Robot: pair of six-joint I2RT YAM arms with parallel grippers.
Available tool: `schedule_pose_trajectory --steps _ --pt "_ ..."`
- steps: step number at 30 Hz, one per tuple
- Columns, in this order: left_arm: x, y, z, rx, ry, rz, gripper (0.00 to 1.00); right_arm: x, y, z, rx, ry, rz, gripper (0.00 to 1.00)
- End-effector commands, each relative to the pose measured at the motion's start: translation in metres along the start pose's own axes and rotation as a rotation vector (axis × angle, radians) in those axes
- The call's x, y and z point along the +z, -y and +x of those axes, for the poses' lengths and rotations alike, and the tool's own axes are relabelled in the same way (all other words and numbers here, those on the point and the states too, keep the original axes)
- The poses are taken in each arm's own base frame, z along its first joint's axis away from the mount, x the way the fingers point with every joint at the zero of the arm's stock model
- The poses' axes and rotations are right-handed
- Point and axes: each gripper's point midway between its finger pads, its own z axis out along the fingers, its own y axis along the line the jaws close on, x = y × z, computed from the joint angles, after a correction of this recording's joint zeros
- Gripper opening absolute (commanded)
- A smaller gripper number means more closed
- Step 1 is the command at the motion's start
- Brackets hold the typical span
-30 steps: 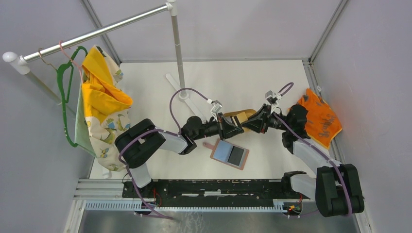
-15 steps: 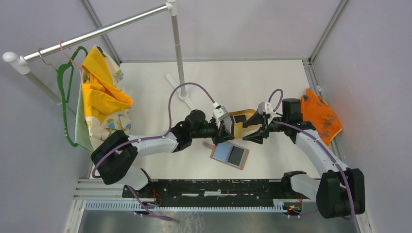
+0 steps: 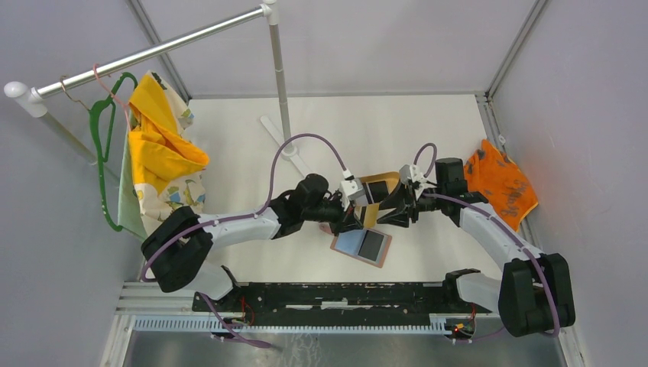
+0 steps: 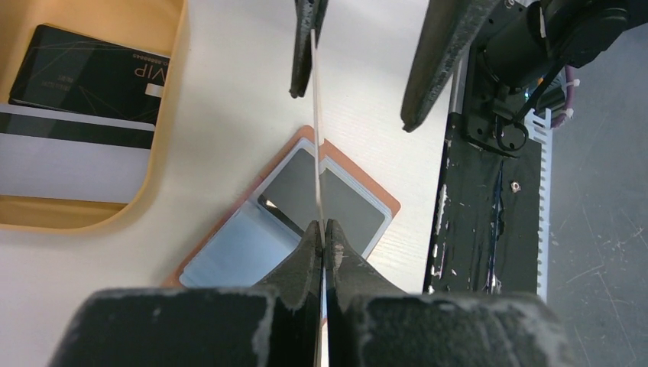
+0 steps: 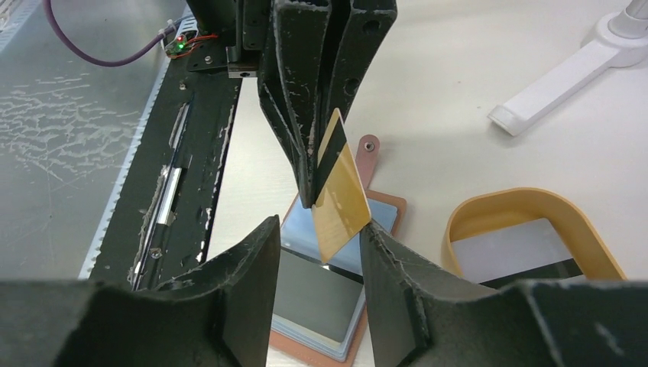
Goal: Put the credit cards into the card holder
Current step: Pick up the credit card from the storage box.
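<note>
The card holder [image 3: 361, 245] lies open on the table, its brown rim [image 4: 382, 200] framing a blue card and a dark card in its slots. My left gripper [image 3: 358, 215] is shut on a gold credit card [image 5: 340, 191] with a black stripe, held on edge just above the holder. In the left wrist view the card [image 4: 315, 138] runs up from my left gripper [image 4: 322, 229]. My right gripper [image 5: 319, 225] is open and straddles the card's far end, one finger touching its corner. A black card [image 4: 92, 73] and a white striped card [image 4: 69, 164] lie in the tan tray [image 3: 386, 178].
An orange cloth [image 3: 500, 187] lies at the right wall. The clothes rack's white foot [image 3: 289, 151] stands behind the tray, with garments [image 3: 160, 168] hanging at the left. A black rail [image 3: 328, 294] runs along the near edge.
My right gripper has opened wider around the gold card's end. My left gripper has carried the card from above the tray to above the card holder, and the right gripper followed it.
</note>
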Motion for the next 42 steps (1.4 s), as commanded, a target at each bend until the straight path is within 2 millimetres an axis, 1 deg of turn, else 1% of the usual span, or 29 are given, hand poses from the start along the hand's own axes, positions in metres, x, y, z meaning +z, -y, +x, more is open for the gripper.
schedule_pose_trajectory --steps 1,5,8,10,12,14,17,20,22,26,27,28,30,32,34,35,37,38,39,40,41,42 --pt "0.003 0.012 -0.031 0.11 0.049 0.048 0.02 0.006 -0.003 -0.007 -0.027 0.021 -0.037 0.45" --pt "0.005 0.015 -0.031 0.13 0.04 0.059 0.02 0.006 0.004 -0.002 -0.015 -0.007 0.002 0.46" --pt "0.003 0.017 -0.031 0.142 0.039 0.062 0.02 0.005 0.008 -0.002 0.0 -0.015 0.02 0.5" --pt "0.002 0.017 -0.031 0.146 0.037 0.062 0.02 0.005 0.007 -0.004 0.001 -0.012 0.017 0.51" --pt "0.002 0.017 -0.03 0.145 0.033 0.061 0.02 0.006 0.004 -0.006 0.001 0.001 -0.003 0.49" --pt "0.003 0.016 -0.028 0.147 0.024 0.062 0.02 0.006 0.001 -0.008 0.003 0.012 -0.017 0.45" --pt "0.004 0.014 -0.025 0.145 0.007 0.054 0.02 0.006 -0.001 -0.011 -0.003 0.018 -0.026 0.43" --pt "0.005 0.013 -0.024 0.142 0.0 0.051 0.02 0.006 -0.002 -0.012 -0.001 0.021 -0.031 0.37" --pt "0.005 0.012 -0.024 0.141 -0.001 0.049 0.02 0.007 -0.002 -0.012 0.003 0.02 -0.033 0.31" --pt "0.004 0.01 -0.026 0.139 0.003 0.03 0.02 0.007 0.0 -0.013 0.004 0.01 -0.024 0.05" --pt "0.004 0.008 -0.026 0.136 0.005 0.019 0.03 0.006 0.003 -0.014 -0.001 0.0 -0.008 0.0" --pt "0.003 0.006 -0.027 0.132 0.008 0.001 0.07 0.006 0.005 -0.014 0.003 -0.012 0.006 0.0" --pt "0.0 -0.003 -0.03 0.114 0.027 -0.065 0.18 0.004 0.009 -0.015 0.006 -0.029 0.031 0.0" --pt "-0.009 -0.014 -0.035 0.089 0.065 -0.154 0.33 0.002 0.013 -0.014 0.012 -0.044 0.061 0.0" --pt "-0.023 -0.022 -0.04 0.061 0.11 -0.243 0.48 -0.001 0.018 -0.012 0.039 -0.044 0.105 0.0" --pt "-0.029 -0.023 -0.039 0.052 0.126 -0.264 0.5 -0.004 0.021 -0.012 0.052 -0.039 0.128 0.0" --pt "-0.037 -0.018 -0.034 0.037 0.144 -0.26 0.52 -0.01 0.028 -0.01 0.082 -0.036 0.172 0.0" --pt "-0.039 -0.011 -0.029 0.034 0.142 -0.229 0.52 -0.013 0.031 -0.009 0.094 -0.035 0.19 0.0" --pt "-0.04 -0.004 -0.023 0.027 0.134 -0.192 0.56 -0.016 0.035 -0.008 0.109 -0.034 0.212 0.0" --pt "-0.038 0.003 -0.015 0.017 0.121 -0.151 0.66 -0.019 0.039 -0.008 0.121 -0.034 0.233 0.0" --pt "-0.035 0.015 -0.004 0.012 0.1 -0.084 0.92 -0.022 0.042 -0.007 0.132 -0.034 0.246 0.0" --pt "-0.033 0.021 0.006 0.018 0.083 -0.052 0.99 -0.023 0.043 -0.007 0.136 -0.034 0.253 0.0"
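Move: My left hand already pinches the credit card at one end; its middle is about 3 cm to the right of that hand, 1 cm forward and 1 cm higher. From my right hand the same card is about 3 cm to the left and 2 cm lower. From the right hand, the open card holder lies some 5 cm back, 6 cm left and 15 cm below, and the storage box about 9 cm ahead, 2 cm left and 14 cm below. I hold my right hand nearly still with its half-open fingers about the card's free end and shut them on it, while my left hand keeps its pinch and eases back by 1 cm. Then I open the left fingers, let go and draw that hand about 4 cm left and slightly up. My right hand carries the card some 2.5 cm forward and slightly right, turning about 10 degrees clockwise. ##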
